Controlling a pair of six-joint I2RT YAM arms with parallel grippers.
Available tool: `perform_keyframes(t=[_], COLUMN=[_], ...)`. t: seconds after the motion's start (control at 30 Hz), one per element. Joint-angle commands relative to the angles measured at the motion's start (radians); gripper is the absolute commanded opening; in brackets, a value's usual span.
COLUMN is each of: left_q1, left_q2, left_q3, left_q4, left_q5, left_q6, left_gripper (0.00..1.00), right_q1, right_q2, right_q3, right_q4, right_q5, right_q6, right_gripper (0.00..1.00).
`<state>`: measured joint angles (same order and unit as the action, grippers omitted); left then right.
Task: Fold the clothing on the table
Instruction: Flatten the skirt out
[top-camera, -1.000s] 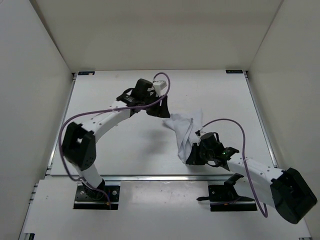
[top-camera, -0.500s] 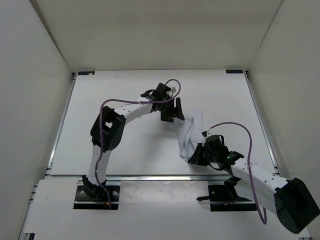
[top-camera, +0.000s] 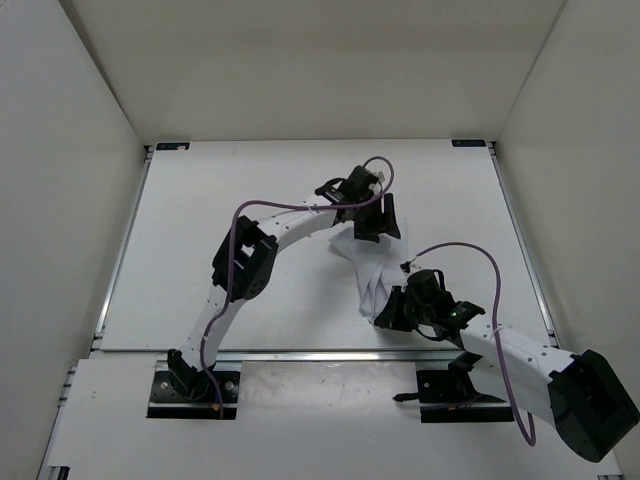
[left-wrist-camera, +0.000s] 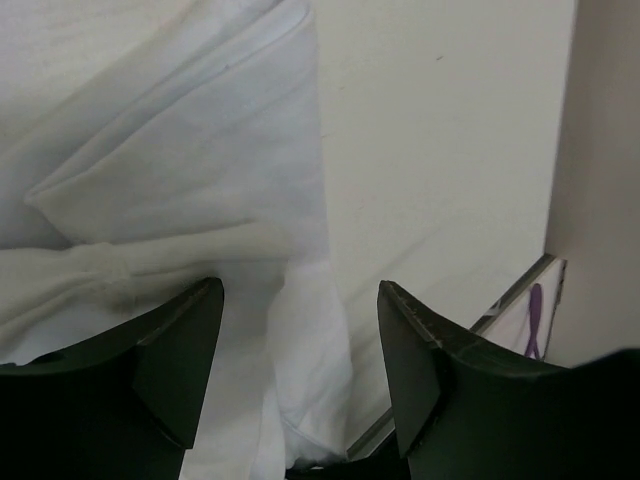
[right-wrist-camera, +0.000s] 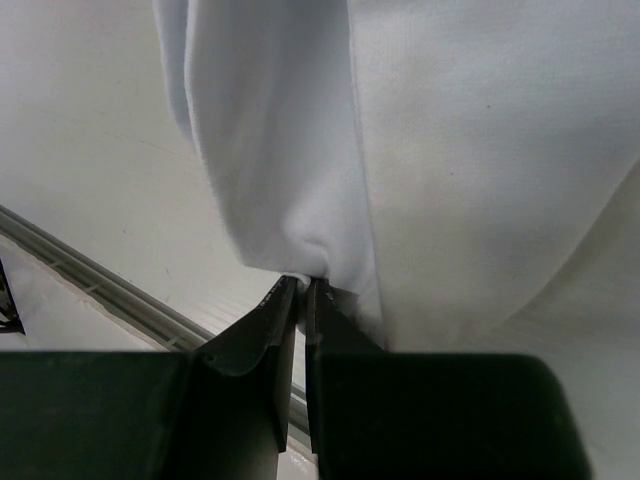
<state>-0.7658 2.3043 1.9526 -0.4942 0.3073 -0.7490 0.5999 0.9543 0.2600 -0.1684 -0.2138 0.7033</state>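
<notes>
The clothing is a white cloth bunched into a narrow strip on the table, right of centre. My left gripper hovers over the strip's far end. In the left wrist view it stands open, with a wrinkled fold of the clothing lying between and beyond its fingers. My right gripper is at the strip's near end. The right wrist view shows it shut on a pinched fold of the clothing.
White walls enclose the table on the left, right and back. A metal edge rail runs close behind my right gripper, and another rail shows at the right of the left wrist view. Purple cables loop over both arms.
My left arm has swung right and stretched out, bringing its gripper over the clothing's far end. The clothing has kept nearly the same shape. The right gripper has barely moved and keeps its hold.
</notes>
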Motion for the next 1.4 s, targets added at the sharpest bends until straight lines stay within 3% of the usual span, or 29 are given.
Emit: perform_keyframes(t=[0.0,0.37,0.53,0.6,0.63,0.67,0.87,1.03,1.1,1.2,1.37], left_q1=[-0.009,-0.021,-0.021,-0.018,-0.02,-0.018,0.005,0.02,0.026,0.043,0.049], left_q2=[0.036,0.213,0.316,0.351,0.362,0.362,0.32,0.17,0.095,-0.073,-0.192], left_q3=[0.046,0.215,0.327,0.351,0.362,0.383,0.433,0.421,0.379,0.182,0.02], left_q4=[-0.098,-0.329,-0.481,-0.503,-0.518,-0.527,-0.554,-0.524,-0.479,-0.384,-0.337], left_q5=[-0.033,-0.198,-0.215,-0.206,-0.201,-0.214,-0.234,-0.217,-0.214,-0.203,-0.209], left_q6=[-0.009,0.057,0.086,0.096,0.105,0.109,0.161,0.204,0.201,0.192,0.24], left_gripper=[0.73,0.66,0.46,0.28,0.08,0.0,0.0,0.0,0.0,0.0,0.0], right_q1=[-0.006,-0.02,-0.029,-0.04,-0.04,-0.045,-0.066,-0.086,-0.094,-0.107,-0.104], right_q2=[0.002,-0.071,-0.092,-0.098,-0.106,-0.107,-0.14,-0.149,-0.156,-0.167,-0.163], right_q3=[-0.033,-0.058,-0.065,-0.073,-0.071,-0.073,-0.084,-0.087,-0.096,-0.096,-0.096], right_q4=[-0.098,-0.088,-0.095,-0.091,-0.094,-0.094,-0.105,-0.102,-0.102,-0.108,-0.097], right_q5=[0.077,0.074,0.057,0.056,0.062,0.057,0.045,0.028,0.024,0.019,0.016], right_q6=[-0.024,-0.016,-0.022,-0.024,-0.021,-0.018,-0.024,-0.03,-0.021,-0.027,-0.027], right_gripper=[0.0,0.0,0.0,0.0,0.0,0.0,0.0,0.0,0.0,0.0,0.0])
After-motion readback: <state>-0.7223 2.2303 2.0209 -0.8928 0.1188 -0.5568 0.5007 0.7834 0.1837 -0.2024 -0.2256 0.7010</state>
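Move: Beneath the open left fingers, about 7 cm down and 1 cm to their left, runs the raised fold of the white skirt. The skirt's left corner lies some 11 cm left and 1 cm back, its far right corner about 7 cm right and 4 cm ahead, both 8 cm down. The near corner is already pinched in the right fingers, about 20 cm back and straight in line. From the right hand, the fold lies 20 cm ahead and 3 cm left, about level. Sinking about 7 cm onto the skirt while its fingers tilt some 20 degrees nearer to straight down, the left hand shuts on the raised fold and pinches it. It then draws the cloth about 7 cm left and rises roughly 6 cm with it, while the right hand keeps its pinch on the near corner and eases 2 cm to the right. ##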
